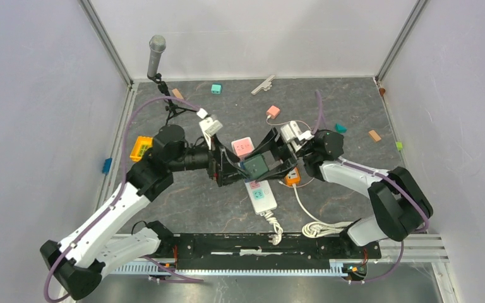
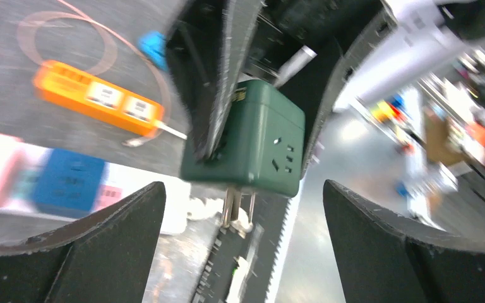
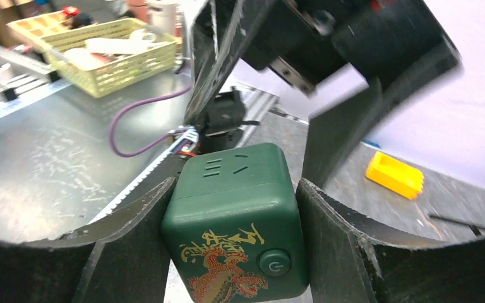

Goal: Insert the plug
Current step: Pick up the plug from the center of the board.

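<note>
The plug is a dark green cube (image 1: 254, 166) with a dragon print and a power button (image 3: 237, 227). It hangs above the table between both arms, and its metal prongs (image 2: 237, 205) point sideways, toward my left gripper. My right gripper (image 3: 235, 189) is shut on its two sides. My left gripper (image 2: 243, 189) faces the cube from the other side and stands open, its fingers close to it. A white power strip (image 1: 262, 196) lies on the table just below and in front of the cube.
An orange power strip (image 1: 292, 177) lies beside the right gripper, and a pink cube adapter (image 1: 242, 146) sits behind the plug. A microphone on its stand (image 1: 156, 53) is at the back left, with a yellow block (image 1: 142, 148) by the left arm. Small blocks are scattered at the back.
</note>
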Motion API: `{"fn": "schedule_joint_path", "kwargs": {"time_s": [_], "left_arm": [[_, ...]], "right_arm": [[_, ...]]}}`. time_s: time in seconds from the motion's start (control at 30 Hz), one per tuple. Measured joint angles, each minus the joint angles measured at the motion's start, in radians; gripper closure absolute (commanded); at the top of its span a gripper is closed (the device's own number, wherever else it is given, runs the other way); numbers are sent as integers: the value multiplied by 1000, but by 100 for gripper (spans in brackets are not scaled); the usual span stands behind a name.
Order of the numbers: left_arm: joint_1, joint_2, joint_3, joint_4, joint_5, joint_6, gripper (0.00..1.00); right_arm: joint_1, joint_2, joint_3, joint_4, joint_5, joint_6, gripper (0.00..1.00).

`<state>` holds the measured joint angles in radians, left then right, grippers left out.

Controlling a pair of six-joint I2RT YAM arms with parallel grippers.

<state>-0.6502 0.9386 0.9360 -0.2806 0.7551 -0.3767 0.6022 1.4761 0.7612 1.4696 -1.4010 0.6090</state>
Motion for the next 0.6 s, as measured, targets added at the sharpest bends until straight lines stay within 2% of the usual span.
{"fn": "schedule_joint_path", "kwargs": {"time_s": [0.13,0.2,0.3,0.4,0.5,0.6], "left_arm": [[0,-80,5,-18,-288,34,0],[0,-111,5,-26,-411,50,0],[0,-145,3,-30,-558,60,0],[0,-167,-3,-43,-649,61,0],[0,-183,-24,-75,-728,61,0],[0,-185,-54,-101,-777,60,0]], "right_arm": [[-82,-32,-64,-4,95,-19,100],[-113,-84,-106,-49,163,-119,100],[-116,-232,-114,-359,340,-390,100],[-104,-340,-63,-678,525,-636,100],[-101,-395,-27,-941,708,-800,100],[-101,-430,-27,-1125,842,-871,100]]}}
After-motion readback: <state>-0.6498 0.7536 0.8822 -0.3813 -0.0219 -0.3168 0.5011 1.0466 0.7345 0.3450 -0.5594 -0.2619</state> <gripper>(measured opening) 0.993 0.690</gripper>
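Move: The blue plug, in the middle of the white power strip, lies about 17 cm ahead of my open left hand, 4 cm to its right and roughly 23 cm below. The pink plug sits some 9 cm beyond the blue one and 3 cm left of it; the orange strip is about 13 cm right of it and 2 cm farther out. From my right hand, still gripping the green plug, the blue plug is around 17 cm ahead, 1 cm left and 23 cm below. My two hands part after the handover. I draw my right hand forward about 13 cm and some 6 cm right, keeping its grip on the green plug, arching up about 4 cm and down again while it turns nearly 60 degrees clockwise. My left hand, wide open and empty, swings forward and left away from the green plug, about 12 cm in all, turning some 40 degrees counter-clockwise and dipping a little at the end. ##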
